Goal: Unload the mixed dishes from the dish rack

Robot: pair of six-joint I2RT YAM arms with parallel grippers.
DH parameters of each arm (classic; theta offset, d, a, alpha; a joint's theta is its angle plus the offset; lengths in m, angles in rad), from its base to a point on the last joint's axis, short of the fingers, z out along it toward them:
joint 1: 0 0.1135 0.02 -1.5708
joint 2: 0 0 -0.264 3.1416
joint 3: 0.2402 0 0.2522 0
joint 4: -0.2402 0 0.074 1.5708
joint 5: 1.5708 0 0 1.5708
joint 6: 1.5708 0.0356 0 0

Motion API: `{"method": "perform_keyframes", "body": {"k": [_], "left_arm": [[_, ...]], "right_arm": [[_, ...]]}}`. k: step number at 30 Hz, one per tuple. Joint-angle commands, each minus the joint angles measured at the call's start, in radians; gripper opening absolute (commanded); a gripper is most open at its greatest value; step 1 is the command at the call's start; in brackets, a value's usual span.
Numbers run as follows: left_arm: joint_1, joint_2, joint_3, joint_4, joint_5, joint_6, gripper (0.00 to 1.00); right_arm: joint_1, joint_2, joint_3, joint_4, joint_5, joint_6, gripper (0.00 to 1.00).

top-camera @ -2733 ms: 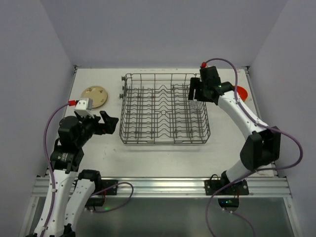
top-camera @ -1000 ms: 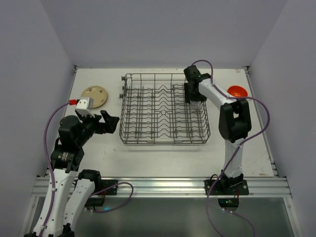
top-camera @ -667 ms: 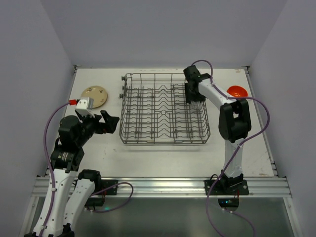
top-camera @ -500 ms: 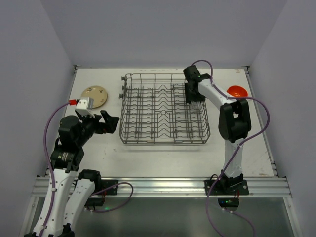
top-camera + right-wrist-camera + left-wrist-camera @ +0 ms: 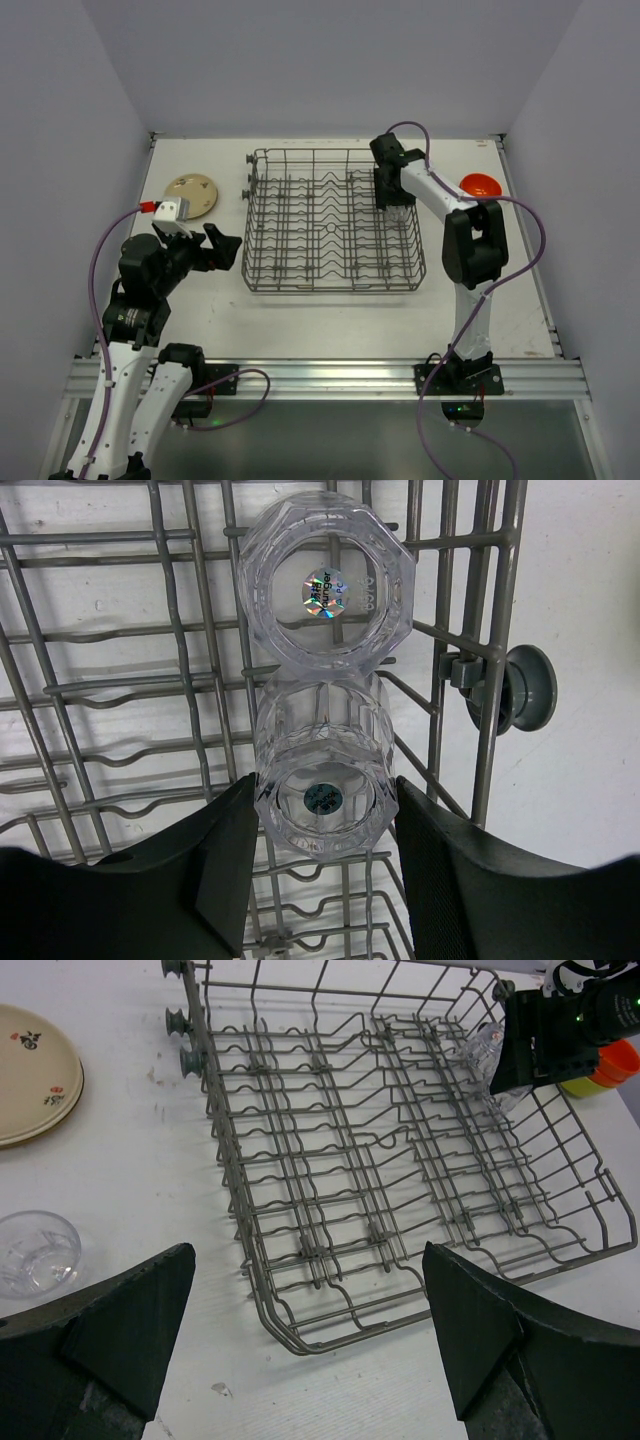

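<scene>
The grey wire dish rack (image 5: pixel 330 288) stands mid-table and holds two clear glasses near its far right corner. My right gripper (image 5: pixel 389 196) reaches down into that corner. In the right wrist view its fingers (image 5: pixel 225 855) press both sides of the nearer glass (image 5: pixel 322 780), which lies tilted on the tines; the other glass (image 5: pixel 326 585) rests just beyond it, touching it. My left gripper (image 5: pixel 225 250) hovers open left of the rack, and its view shows the rack (image 5: pixel 215 1160) ahead with nothing between the fingers.
A beige patterned plate (image 5: pixel 190 193) lies at the far left, and a clear glass (image 5: pixel 35 1252) stands on the table near it. Right of the rack sits an orange bowl (image 5: pixel 480 185), stacked on a yellow-green one (image 5: pixel 585 1085). Walls close in on three sides.
The right arm has swung from above the rack's right edge down into its corner, and its jaws have narrowed onto the glass. The left arm has not moved.
</scene>
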Motion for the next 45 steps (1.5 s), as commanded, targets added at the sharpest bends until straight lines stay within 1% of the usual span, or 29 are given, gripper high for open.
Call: {"method": "perform_keyframes", "body": {"k": [1, 13, 15, 21, 25, 28, 30, 31, 32, 33, 35, 36, 37, 38, 39, 40, 41, 42, 43, 44, 45], "left_arm": [[-0.010, -0.005, -0.011, 0.038, 0.018, -0.005, 1.00], [-0.010, -0.007, -0.011, 0.038, 0.012, -0.006, 1.00], [-0.010, -0.008, -0.011, 0.038, 0.012, -0.006, 1.00], [-0.010, -0.008, -0.011, 0.038, 0.015, -0.006, 1.00], [-0.011, -0.010, -0.009, 0.038, 0.015, -0.006, 1.00], [-0.010, -0.010, -0.008, 0.036, 0.022, -0.006, 1.00], [-0.010, -0.008, -0.003, 0.038, 0.025, -0.005, 1.00], [-0.010, -0.005, 0.001, 0.038, 0.034, -0.005, 1.00], [-0.010, 0.007, 0.023, 0.039, 0.038, -0.005, 1.00], [-0.010, 0.016, 0.034, 0.039, 0.049, -0.023, 1.00], [-0.010, 0.045, 0.063, 0.088, 0.132, -0.063, 1.00], [-0.010, 0.056, 0.067, 0.119, 0.188, -0.128, 1.00], [-0.010, 0.077, 0.066, 0.232, 0.328, -0.174, 1.00], [-0.010, 0.088, 0.036, 0.325, 0.406, -0.237, 1.00], [-0.010, 0.097, 0.009, 0.433, 0.487, -0.396, 1.00], [-0.011, 0.110, -0.026, 0.724, 0.605, -0.487, 1.00], [-0.016, 0.134, -0.101, 0.877, 0.641, -0.579, 1.00], [-0.019, 0.153, -0.124, 0.991, 0.664, -0.650, 1.00], [-0.031, 0.195, -0.132, 1.083, 0.682, -0.719, 1.00], [-0.043, 0.214, -0.121, 1.087, 0.686, -0.724, 1.00], [-0.059, 0.231, -0.114, 1.087, 0.683, -0.719, 1.00]], "right_arm": [[0.004, -0.063, 0.036, -0.027, 0.028, 0.015, 0.39], [0.006, -0.103, 0.038, -0.047, 0.015, 0.019, 0.38], [0.006, -0.114, 0.035, -0.050, 0.009, 0.021, 0.36], [0.012, -0.161, 0.018, -0.057, -0.051, 0.029, 0.34], [0.015, -0.238, -0.005, -0.050, -0.109, 0.035, 0.34], [0.015, -0.276, -0.016, -0.041, -0.160, 0.036, 0.33], [0.015, -0.318, -0.025, -0.038, -0.229, 0.036, 0.33], [0.015, -0.357, -0.039, -0.009, -0.272, 0.033, 0.33], [0.015, -0.382, -0.074, 0.016, -0.392, 0.030, 0.32], [0.015, -0.408, -0.095, 0.044, -0.472, 0.029, 0.32], [0.015, -0.499, -0.146, 0.155, -0.655, 0.027, 0.32], [0.015, -0.529, -0.212, 0.203, -0.853, 0.036, 0.32], [0.015, -0.561, -0.249, 0.320, -0.936, 0.076, 0.32], [0.015, -0.619, -0.319, 0.387, -1.020, 0.099, 0.32], [0.015, -0.646, -0.353, 0.456, -1.168, 0.134, 0.31], [0.015, -0.672, -0.388, 0.608, -1.226, 0.209, 0.29], [0.015, -0.713, -0.466, 0.707, -1.279, 0.254, 0.27], [0.015, -0.727, -0.508, 0.813, -1.327, 0.313, 0.26], [0.015, -0.738, -0.545, 1.004, -1.397, 0.419, 0.25], [0.015, -0.746, -0.594, 1.077, -1.409, 0.459, 0.25], [0.015, -0.749, -0.605, 1.120, -1.418, 0.485, 0.25]]}}
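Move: The right gripper already pinches a glass upside down in the rack, its middle about 4 cm below the hand point; the open left gripper it is meant for waits some 38 cm to the left, 21 cm back and 17 cm higher. A second glass stands about 7 cm straight ahead of the right hand, the rack's right rim some 6 cm to its right. From the left hand the pinched glass lies about 38 cm right, 21 cm ahead and 20 cm below. Keep the glass pinched and lift the right gripper out of the rack, slowly and nearly straight up at first, then faster, sweeping left and back towards the left gripper while still climbing, about 22 cm in all. Roll the wrist some 75 degrees so the fingers swing from down to left. Late on, bring the open left gripper up and right, turning clockwise towards the glass. ##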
